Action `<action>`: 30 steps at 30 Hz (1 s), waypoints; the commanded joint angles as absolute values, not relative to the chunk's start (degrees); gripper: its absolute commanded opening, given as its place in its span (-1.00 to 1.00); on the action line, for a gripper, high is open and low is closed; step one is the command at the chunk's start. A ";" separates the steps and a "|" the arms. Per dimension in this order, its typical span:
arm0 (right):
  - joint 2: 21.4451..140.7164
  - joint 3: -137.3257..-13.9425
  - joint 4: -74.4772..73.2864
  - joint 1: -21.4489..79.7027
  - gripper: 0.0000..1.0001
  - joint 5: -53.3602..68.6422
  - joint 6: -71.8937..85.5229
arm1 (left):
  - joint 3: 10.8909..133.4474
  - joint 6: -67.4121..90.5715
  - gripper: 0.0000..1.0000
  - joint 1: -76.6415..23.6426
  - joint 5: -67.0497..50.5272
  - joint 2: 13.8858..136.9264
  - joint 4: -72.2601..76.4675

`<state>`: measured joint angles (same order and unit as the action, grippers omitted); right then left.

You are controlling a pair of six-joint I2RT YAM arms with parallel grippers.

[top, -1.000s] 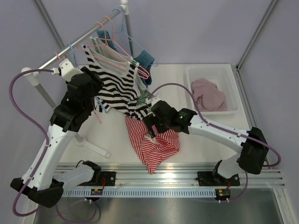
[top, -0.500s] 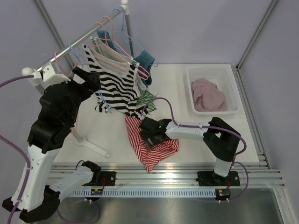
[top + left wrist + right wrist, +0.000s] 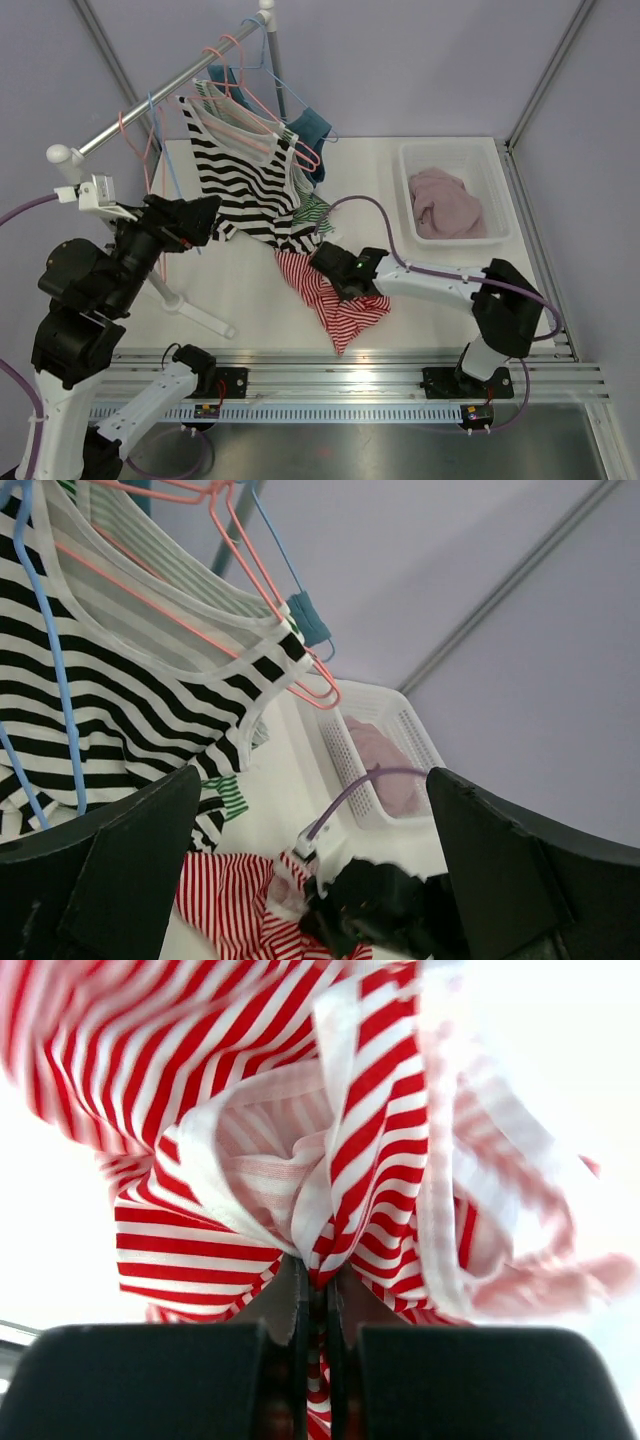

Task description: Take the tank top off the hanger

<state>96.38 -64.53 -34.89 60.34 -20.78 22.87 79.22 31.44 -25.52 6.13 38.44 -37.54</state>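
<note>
A red-and-white striped tank top (image 3: 335, 300) lies crumpled on the white table, off any hanger. My right gripper (image 3: 335, 272) is shut on a bunched fold of the red striped tank top (image 3: 200, 1090), the cloth pinched between the right gripper's (image 3: 318, 1280) jaws. The left gripper (image 3: 195, 218) stands open and holds nothing, left of the rack's clothes. Between the wide-apart black fingers of the left gripper (image 3: 310, 780), the red top (image 3: 225, 905) shows far below. An empty blue hanger (image 3: 168, 190) hangs from the rail.
A black-and-white striped top (image 3: 245, 185) hangs on a pink hanger (image 3: 285, 125) from the metal rail (image 3: 170, 90), with a teal cloth (image 3: 312, 125) behind. The rack's white foot (image 3: 195, 310) lies on the table. A white basket (image 3: 455, 150) at back right holds pink cloth (image 3: 445, 205).
The left gripper opened and drew back and up, away from the hanging clothes. The right gripper shut on the red striped top and shifted it slightly right.
</note>
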 commanded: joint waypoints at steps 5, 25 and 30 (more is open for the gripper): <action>80.60 -79.34 -48.16 46.53 -1.00 -31.37 18.73 | 73.73 33.49 0.98 -25.40 0.71 32.25 -28.74; 98.69 -103.36 -43.86 10.02 -1.00 -23.82 6.24 | 84.89 28.39 0.98 -25.40 -0.36 44.29 -34.18; 104.76 -104.15 -43.07 9.14 0.65 -25.40 6.77 | 93.41 26.28 0.98 -25.40 2.81 51.93 -37.17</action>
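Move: The right hand holds the red-striped tank top just above the table; the white basket's middle lies about 22 cm ahead and 27 cm to its right, some 3 cm lower. The pink tank top is in the basket, about 20 cm ahead and 24 cm to the right. The black-striped tank top hangs roughly 16 cm ahead and 15 cm left, higher up. From the left hand, the basket is about 24 cm ahead, 50 cm right and 43 cm below. The right hand swings the tank top right, forward and up, nearly 40 cm, dips, then opens over the basket. ##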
